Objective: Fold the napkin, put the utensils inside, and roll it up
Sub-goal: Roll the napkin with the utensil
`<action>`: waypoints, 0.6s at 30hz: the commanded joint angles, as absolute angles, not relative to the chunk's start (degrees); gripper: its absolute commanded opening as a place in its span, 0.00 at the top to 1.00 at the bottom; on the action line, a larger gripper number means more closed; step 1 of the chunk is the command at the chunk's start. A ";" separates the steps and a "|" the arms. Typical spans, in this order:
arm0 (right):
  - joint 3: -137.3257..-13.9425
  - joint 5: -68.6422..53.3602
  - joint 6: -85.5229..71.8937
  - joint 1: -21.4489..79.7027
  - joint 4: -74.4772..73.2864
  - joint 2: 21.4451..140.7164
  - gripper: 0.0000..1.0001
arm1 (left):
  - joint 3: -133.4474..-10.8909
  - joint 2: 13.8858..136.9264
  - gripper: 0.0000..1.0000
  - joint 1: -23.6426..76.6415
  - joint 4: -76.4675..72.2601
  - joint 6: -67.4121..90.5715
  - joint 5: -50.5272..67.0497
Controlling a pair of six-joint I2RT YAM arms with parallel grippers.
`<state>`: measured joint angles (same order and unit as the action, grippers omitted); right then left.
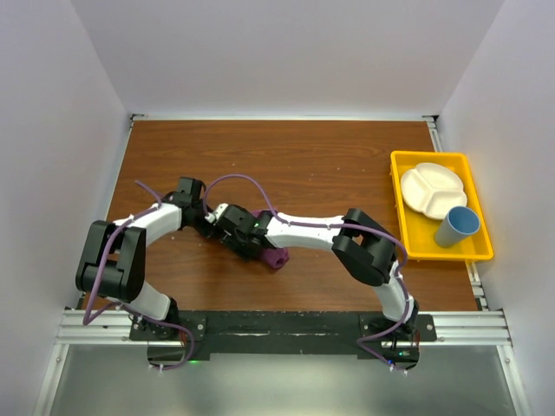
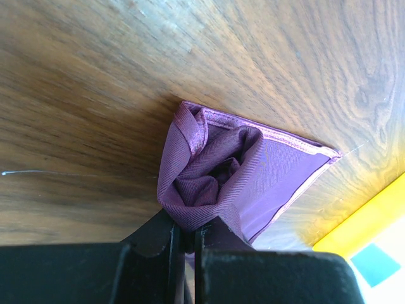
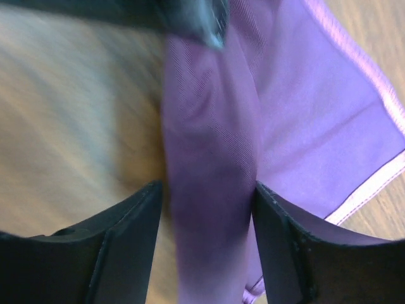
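The plum-purple napkin (image 1: 276, 257) lies rolled into a tube on the wooden table, mostly hidden under my right wrist in the top view. In the left wrist view the roll's end (image 2: 212, 174) shows as a spiral, with a flat hemmed flap lying to its right. My left gripper (image 2: 188, 237) is shut on that end of the cloth; in the top view it (image 1: 212, 222) sits at the roll's left end. My right gripper (image 3: 209, 202) straddles the roll (image 3: 212, 152), jaws closing from both sides; it shows from above (image 1: 251, 245). No utensils are visible.
A yellow tray (image 1: 408, 238) stands at the table's right edge with a white divided plate (image 1: 431, 189) and a blue cup (image 1: 457, 225) in it. Its corner also shows in the left wrist view (image 2: 370, 212). White walls enclose the table.
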<state>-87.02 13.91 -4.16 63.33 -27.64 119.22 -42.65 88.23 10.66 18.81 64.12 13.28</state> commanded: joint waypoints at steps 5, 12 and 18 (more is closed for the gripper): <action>-80.69 18.81 -4.39 63.37 -21.18 119.18 0.76 | -44.82 90.08 1.00 10.72 21.80 65.48 14.06; -79.28 0.03 -8.08 57.41 -20.13 118.57 1.00 | -49.04 88.51 0.53 8.62 21.10 50.85 11.35; -76.73 -34.32 -16.85 45.90 -13.10 120.49 1.00 | -50.63 81.66 0.34 8.35 18.46 38.51 9.40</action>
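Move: The right hand hangs open astride the middle of the napkin roll, the cloth directly between its fingers and perhaps 1 cm below the hand point. The roll's near end lies about 8 cm to its right and 3 cm back; the still-flat napkin flap is some 5 cm ahead and 5 cm right. The left hand already holds the roll's far-left end between shut fingers, from where the near end is roughly 15 cm right and 8 cm back. Sinking only slightly, the right hand shuts its fingers on the middle of the roll, then eases nearly 2 cm forward while its wrist starts turning some 20 degrees about the roll's length, fingertips swinging left and back. Once that pinch is made, the left fingers open, let go of the far-left end and draw off forward, left and up, about 4 cm in all. ##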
